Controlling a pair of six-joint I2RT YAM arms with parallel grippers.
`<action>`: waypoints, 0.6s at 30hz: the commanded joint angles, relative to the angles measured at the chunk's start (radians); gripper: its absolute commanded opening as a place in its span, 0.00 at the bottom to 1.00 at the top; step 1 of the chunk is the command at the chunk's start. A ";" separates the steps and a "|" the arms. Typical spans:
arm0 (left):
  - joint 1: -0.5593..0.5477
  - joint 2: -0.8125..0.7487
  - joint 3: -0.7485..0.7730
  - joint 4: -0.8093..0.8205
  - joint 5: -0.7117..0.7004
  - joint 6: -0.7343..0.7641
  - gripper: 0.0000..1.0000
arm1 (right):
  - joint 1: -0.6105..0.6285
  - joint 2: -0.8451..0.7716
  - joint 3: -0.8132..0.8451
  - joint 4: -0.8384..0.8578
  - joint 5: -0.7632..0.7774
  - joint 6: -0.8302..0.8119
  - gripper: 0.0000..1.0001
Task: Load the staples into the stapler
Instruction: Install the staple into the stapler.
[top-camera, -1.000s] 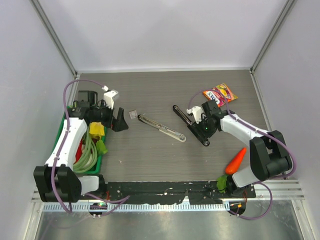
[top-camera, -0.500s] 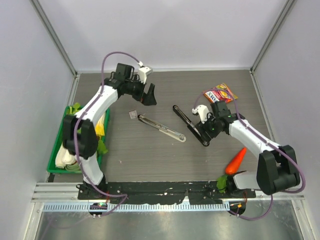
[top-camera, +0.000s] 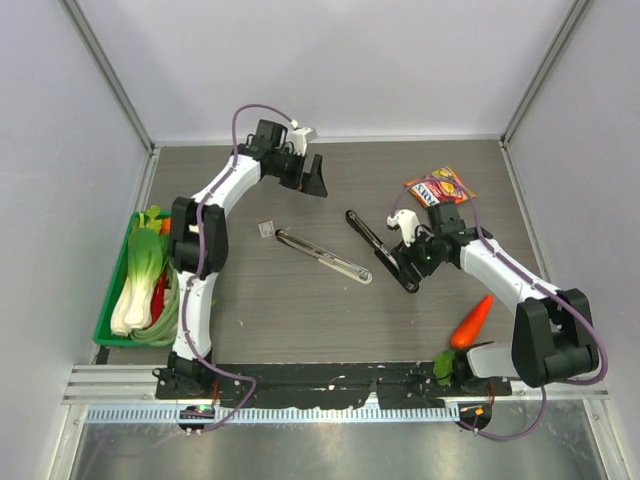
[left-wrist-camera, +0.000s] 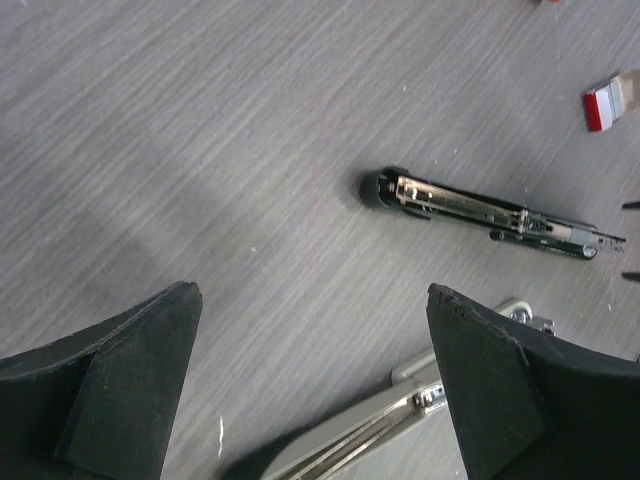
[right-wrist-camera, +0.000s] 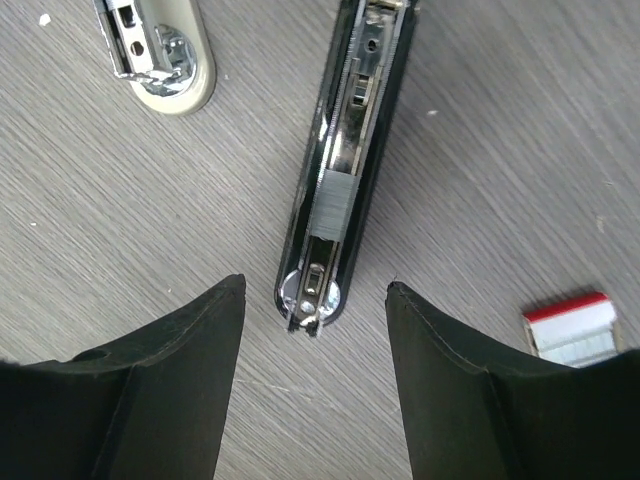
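A black stapler (top-camera: 380, 250) lies opened flat on the table, with a silver strip of staples in its channel (right-wrist-camera: 343, 200). My right gripper (right-wrist-camera: 315, 285) is open, one finger on each side of the stapler's near end and apart from it. The staples box (right-wrist-camera: 570, 330), white with a red label, lies just to the right of that gripper and is hidden under the right arm in the top view. The box (left-wrist-camera: 608, 100) also shows beyond the black stapler (left-wrist-camera: 490, 212) in the left wrist view. My left gripper (top-camera: 316, 180) hangs wide open and empty near the back of the table.
A grey stapler (top-camera: 322, 256) lies opened out left of the black one, its end (right-wrist-camera: 160, 55) close to my right gripper. A small grey square piece (top-camera: 265, 229) is by its far end. A snack packet (top-camera: 440, 187), a carrot (top-camera: 472, 322) and a green tray (top-camera: 110, 335) of vegetables are around.
The left arm has swung from over the green tray up to the back of the table and on to the right. The right gripper's jaws have spread wider around the black stapler's end.
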 joint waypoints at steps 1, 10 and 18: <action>0.000 0.058 0.110 0.021 0.052 -0.055 1.00 | 0.044 0.042 -0.020 0.050 0.029 -0.007 0.63; -0.042 0.174 0.197 0.042 0.094 -0.116 1.00 | 0.088 0.135 -0.005 0.081 0.106 0.009 0.47; -0.073 0.239 0.237 0.053 0.133 -0.162 1.00 | 0.088 0.137 -0.009 0.086 0.104 0.003 0.24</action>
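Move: Just under the right hand, about 5 cm down and 1 cm back and to the right, is the black stapler's near end; its staple strip sits some 2 cm ahead and 2 cm left of the hand. The staple box is 6 cm ahead, 9 right; the white stapler's middle 7 ahead, 21 left. From the left hand, the black stapler's far end lies about 9 cm right, 2 back, 9 below; the white stapler's middle 13 back, 2 right. Sinking about 4 cm almost straight down onto the black stapler's near end, the right hand brings its half-open fingers astride the rail just behind the nose, then closes them on its sides. Meanwhile the wide-open left hand goes some 5 cm right and nearly as far down towards the stapler's far end, edging forward at first and then back, still short of touching. ##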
